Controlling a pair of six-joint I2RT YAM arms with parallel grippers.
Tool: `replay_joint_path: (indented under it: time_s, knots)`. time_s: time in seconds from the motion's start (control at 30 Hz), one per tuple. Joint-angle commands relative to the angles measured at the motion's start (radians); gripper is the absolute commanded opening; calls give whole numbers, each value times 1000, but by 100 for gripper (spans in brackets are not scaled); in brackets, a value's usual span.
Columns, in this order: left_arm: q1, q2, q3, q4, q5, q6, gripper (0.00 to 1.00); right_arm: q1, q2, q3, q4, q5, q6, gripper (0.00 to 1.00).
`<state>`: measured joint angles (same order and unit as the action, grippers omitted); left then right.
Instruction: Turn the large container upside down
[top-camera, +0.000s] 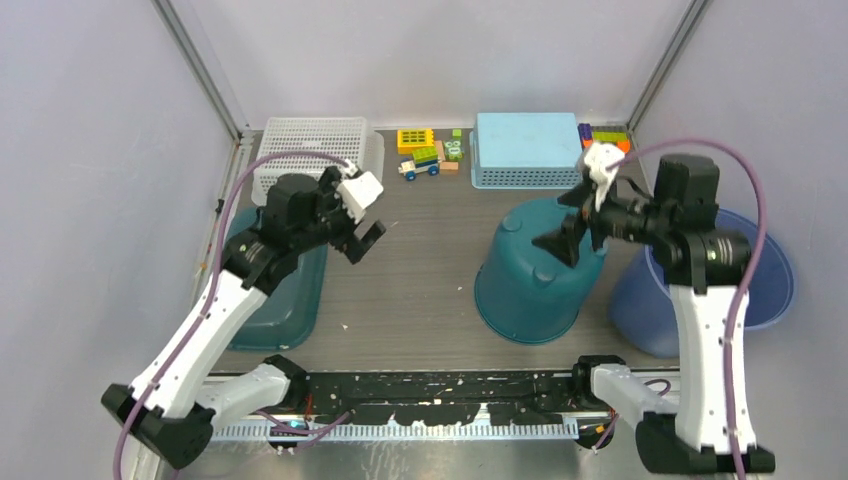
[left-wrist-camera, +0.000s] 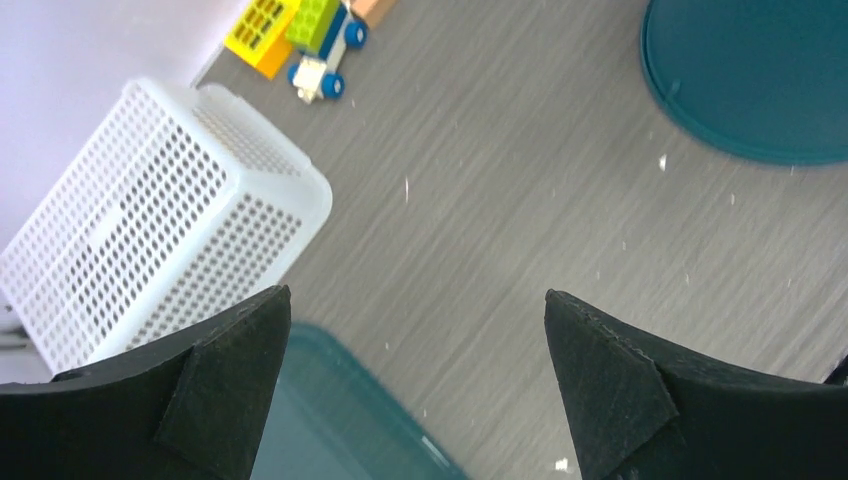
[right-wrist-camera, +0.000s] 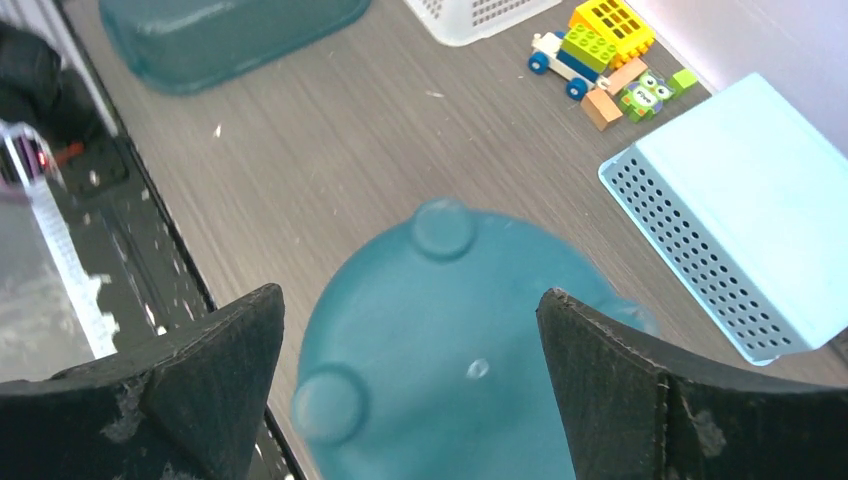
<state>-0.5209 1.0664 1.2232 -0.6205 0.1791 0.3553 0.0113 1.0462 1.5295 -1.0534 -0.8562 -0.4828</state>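
The large container (top-camera: 520, 295) is a teal bucket standing upside down on the table right of centre, its wide rim on the surface. In the right wrist view its round base (right-wrist-camera: 450, 330) with small moulded feet faces up. My right gripper (top-camera: 572, 238) hangs just above that base, open, with nothing between its fingers (right-wrist-camera: 410, 300). My left gripper (top-camera: 362, 240) is open and empty (left-wrist-camera: 415, 300) over the table to the left, well apart from the container. An edge of the container (left-wrist-camera: 750, 80) shows in the left wrist view's top right corner.
A teal rectangular basin (top-camera: 290, 290) lies under the left arm. Along the back are a white mesh basket (top-camera: 310, 150), toy bricks with a small car (top-camera: 425, 155), and a light blue perforated box (top-camera: 525, 150). A blue bucket (top-camera: 770, 290) stands at the right.
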Motion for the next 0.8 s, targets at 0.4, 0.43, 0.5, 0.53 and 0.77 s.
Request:
replay_joint_path:
  time_s: [0.4, 0.43, 0.5, 0.53, 0.77]
  knots:
    - [91, -338, -328, -106, 44, 127, 100, 16, -225, -318, -166, -28, -492, 100]
    - [98, -342, -335, -101, 56, 122, 100, 18, -228, -340, -121, -15, -462, 100]
    - [116, -345, -342, -90, 73, 106, 100, 25, -229, -383, -27, 21, -394, 100]
    - [126, -342, -343, -88, 83, 100, 100, 29, -230, -403, 15, 43, -370, 100]
    - [164, -345, -351, -74, 120, 69, 100, 40, -217, -501, 229, 277, -270, 99]
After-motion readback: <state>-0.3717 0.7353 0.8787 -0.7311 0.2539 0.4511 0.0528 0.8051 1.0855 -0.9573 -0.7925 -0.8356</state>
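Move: The upturned large container stands almost under the right hand, its middle some 22 cm below, about 4 cm ahead and 3 cm to the left. The light-blue basket lies around 37 cm ahead of that hand, 1 cm left; the blue bucket stands roughly 28 cm to its right, 2 cm ahead. From the left hand, the container is about 37 cm right, 1 cm back and 15 cm lower. Right hand backs 7 cm, sinks some 10 towards the container, then edges forward; left withdraws down, outward, back. ##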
